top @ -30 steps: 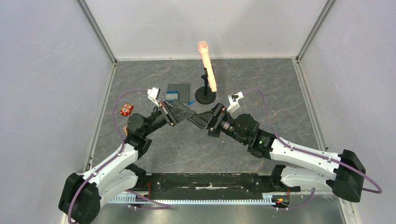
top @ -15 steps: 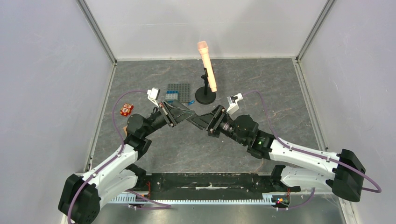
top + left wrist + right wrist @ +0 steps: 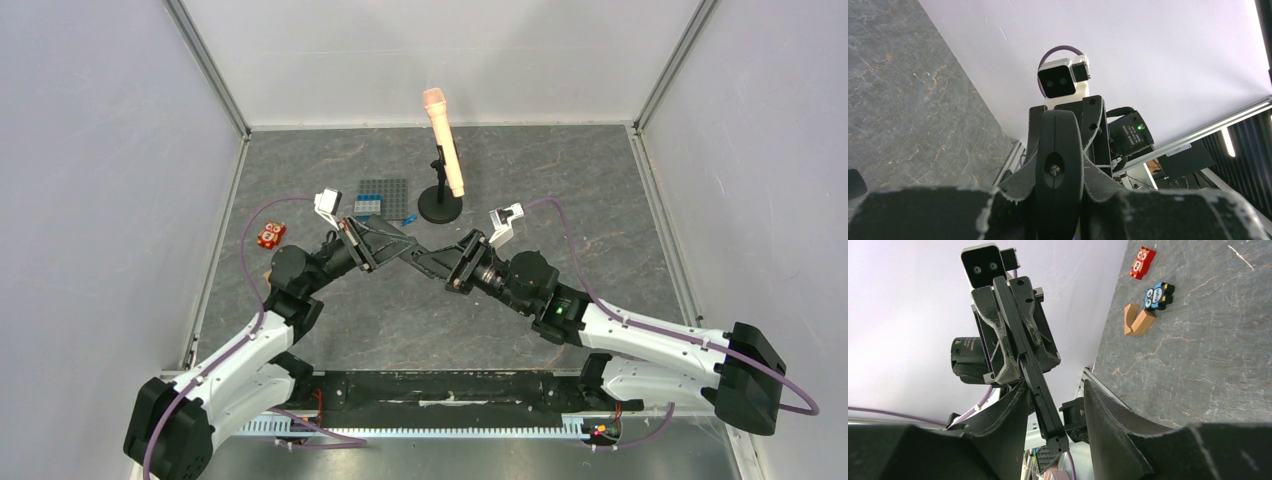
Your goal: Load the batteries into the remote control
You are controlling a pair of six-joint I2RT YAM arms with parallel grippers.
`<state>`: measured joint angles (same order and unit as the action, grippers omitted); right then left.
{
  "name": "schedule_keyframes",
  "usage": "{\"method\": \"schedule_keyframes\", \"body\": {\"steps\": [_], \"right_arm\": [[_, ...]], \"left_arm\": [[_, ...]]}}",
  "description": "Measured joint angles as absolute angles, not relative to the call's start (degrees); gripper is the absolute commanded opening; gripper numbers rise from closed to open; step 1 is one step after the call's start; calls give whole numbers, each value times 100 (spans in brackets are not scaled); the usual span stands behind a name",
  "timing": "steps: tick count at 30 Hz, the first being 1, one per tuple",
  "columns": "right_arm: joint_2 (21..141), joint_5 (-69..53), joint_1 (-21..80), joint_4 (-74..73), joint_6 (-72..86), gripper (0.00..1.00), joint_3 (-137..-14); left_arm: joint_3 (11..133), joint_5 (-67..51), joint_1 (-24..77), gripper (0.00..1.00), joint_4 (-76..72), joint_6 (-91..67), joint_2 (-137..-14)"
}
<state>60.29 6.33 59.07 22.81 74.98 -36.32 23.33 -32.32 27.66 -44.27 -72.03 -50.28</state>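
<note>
The remote control (image 3: 1030,375), a slim black bar, is held in the air above the table's middle, with my left gripper (image 3: 398,246) shut on one end. In the left wrist view the remote control (image 3: 1059,170) shows end-on between my own fingers (image 3: 948,212). My right gripper (image 3: 1055,390) straddles the bar's free end. Its left finger (image 3: 998,425) lies against the bar and its right finger (image 3: 1113,425) stands a gap away, so it is open. From above, the right gripper (image 3: 428,262) meets the left one tip to tip. The batteries are out of view.
A peach microphone (image 3: 443,150) on a black stand is at the back centre, beside a grey studded plate (image 3: 385,192) with blue bricks. A red block (image 3: 271,235), a blue block (image 3: 1158,296) and a wooden piece (image 3: 1137,322) lie at the left.
The right gripper's jaws have narrowed around the remote's free end, and the right arm has eased a little toward the near side. The left gripper has kept its hold and place.
</note>
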Motion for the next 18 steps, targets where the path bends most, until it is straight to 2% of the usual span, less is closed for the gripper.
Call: {"method": "schedule_keyframes", "body": {"steps": [3, 9, 11, 14, 18], "right_arm": [[6016, 622, 5907, 2353, 7507, 53, -3612], [6016, 604, 5905, 2305, 7513, 78, -3612], [6016, 609, 5905, 2270, 7489, 84, -3612], [5979, 615, 5900, 2169, 7413, 89, -3612], [5789, 635, 5857, 1992, 7282, 90, -3612]], "left_arm": [[2333, -3186, 2766, 2, -4416, -7334, -4991], [2340, -3157, 2766, 2, -4370, -7400, -4847], [2340, -3157, 2766, 2, -4305, -7395, -4797], [2340, -3155, 2766, 2, -4143, -7360, -4740], [2340, -3148, 2766, 2, -3833, -7236, -4678]]}}
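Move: The remote is already held in the left fingers. Its open battery end lies about 4 cm back and 4 cm right of the left hand, a centimetre or so lower. From the right hand, that end is just at the fingertips, roughly 1 cm back, 1 cm left and 1 cm below. The loose battery cover lies on the table some 25 cm below the right hand, 8 cm right of it and level fore and aft; the microphone stand's base is about 20 cm ahead and 4 cm right, equally low. The right fingers spread from about half to nearly wide open around the remote's battery end, the hand dipping slightly and then easing about 1 cm right, away from the left hand. The left fingers keep their grip on the remote while that hand lifts about 1 cm and comes down again, to end slightly back and left of its start with hardly any tilt. ##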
